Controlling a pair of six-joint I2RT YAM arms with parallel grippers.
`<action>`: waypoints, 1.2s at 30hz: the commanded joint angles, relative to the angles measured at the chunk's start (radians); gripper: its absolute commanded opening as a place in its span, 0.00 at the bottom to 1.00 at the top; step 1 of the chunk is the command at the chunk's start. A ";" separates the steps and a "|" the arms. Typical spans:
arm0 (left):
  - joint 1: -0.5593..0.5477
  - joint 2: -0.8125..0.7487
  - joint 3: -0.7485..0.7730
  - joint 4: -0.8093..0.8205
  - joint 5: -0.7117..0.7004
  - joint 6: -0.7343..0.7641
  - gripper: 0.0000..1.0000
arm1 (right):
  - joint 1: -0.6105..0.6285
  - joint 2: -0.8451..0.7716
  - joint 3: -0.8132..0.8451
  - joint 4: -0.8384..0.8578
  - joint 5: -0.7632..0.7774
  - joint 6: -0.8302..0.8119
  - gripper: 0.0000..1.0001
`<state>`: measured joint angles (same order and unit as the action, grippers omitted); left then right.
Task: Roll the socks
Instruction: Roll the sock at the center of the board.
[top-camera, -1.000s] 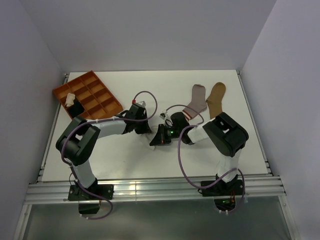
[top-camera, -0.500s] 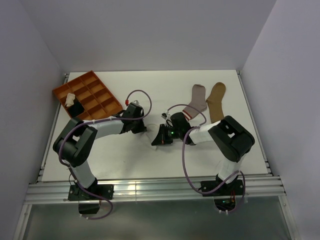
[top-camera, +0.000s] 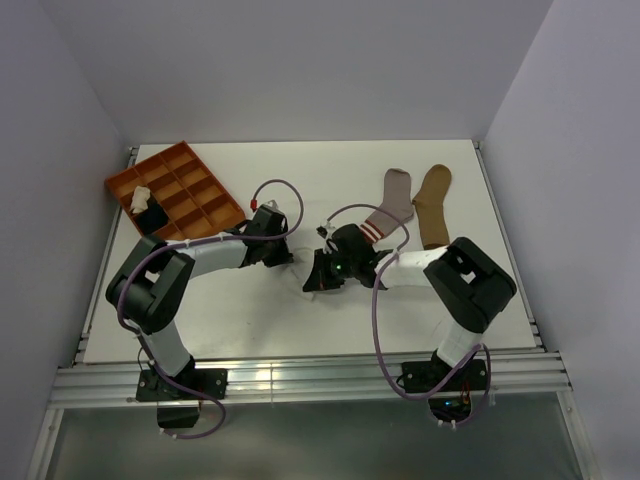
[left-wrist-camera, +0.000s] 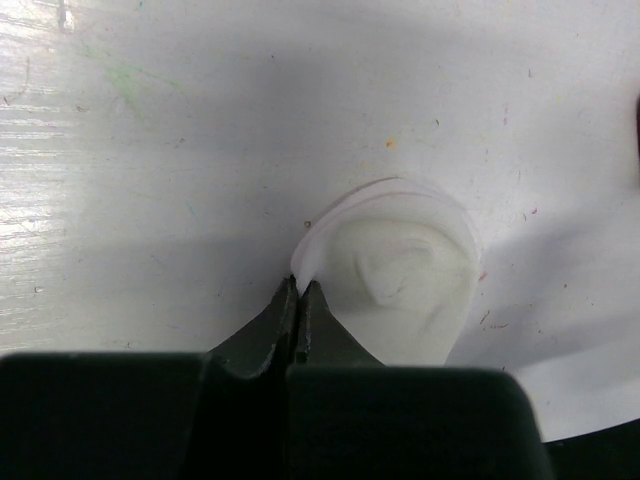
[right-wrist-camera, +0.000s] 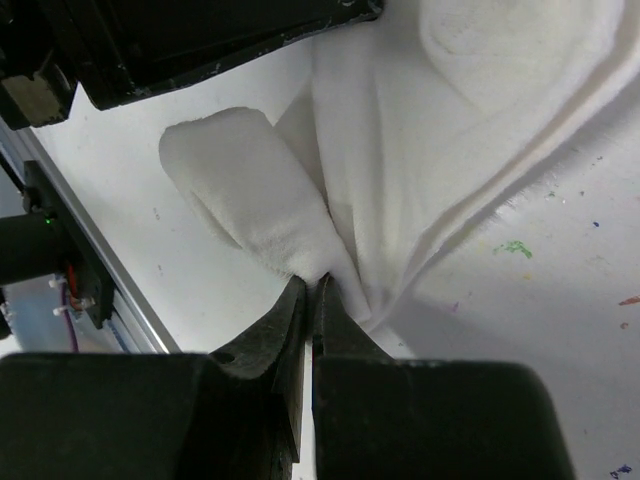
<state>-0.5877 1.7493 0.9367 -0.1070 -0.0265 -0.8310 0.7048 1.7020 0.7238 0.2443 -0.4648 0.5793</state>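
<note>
The white sock lies bunched on the table between both grippers. My left gripper is shut on a thin edge of it. My right gripper is shut on a fold of the same white sock, beside a rolled end. In the top view the left gripper and right gripper nearly meet at the table's middle. A grey sock with a red-striped cuff and a tan sock lie flat at the back right.
An orange compartment tray sits at the back left. It holds a cream roll and a black roll. The left arm's housing is close above the right gripper.
The right arm's elbow has swung right and its gripper has stayed almost in place. The left arm shifted slightly left early on. Both grippers stay shut on the white sock.
</note>
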 joint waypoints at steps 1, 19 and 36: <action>0.022 0.047 -0.007 -0.062 -0.093 0.041 0.00 | 0.028 -0.012 0.026 -0.131 0.026 -0.045 0.00; 0.022 0.046 0.019 0.001 -0.136 0.090 0.01 | 0.050 0.057 0.058 -0.200 0.080 -0.036 0.00; 0.063 -0.137 0.067 -0.115 -0.253 -0.005 0.60 | 0.024 0.219 0.074 -0.042 -0.031 0.139 0.00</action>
<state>-0.5465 1.7153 0.9844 -0.1791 -0.1928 -0.7914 0.7334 1.8545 0.8387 0.2932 -0.5301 0.6960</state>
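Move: The left fingers already pinch the rim of the white sock; the sock's middle lies about 3 cm back and 3 cm to the right of them, just below. The right fingers, shut on its folded near end, have that middle some 4 cm ahead and 2 cm to their left, 2 cm down. From the left hand, the wooden box stands around 30 cm left and 16 cm farther out, the striped grey sock roughly 25 cm right and 15 cm farther out. Ease the left gripper forward a centimetre with the white sock's rim still pinched, then open it past halfway to let go and pull away forward and left, rising near the end, about 3 cm forward and 4 cm left in all. Keep the right gripper shut on the folded end and, as the left one clears, draw it some 3.5 cm left along the table. ##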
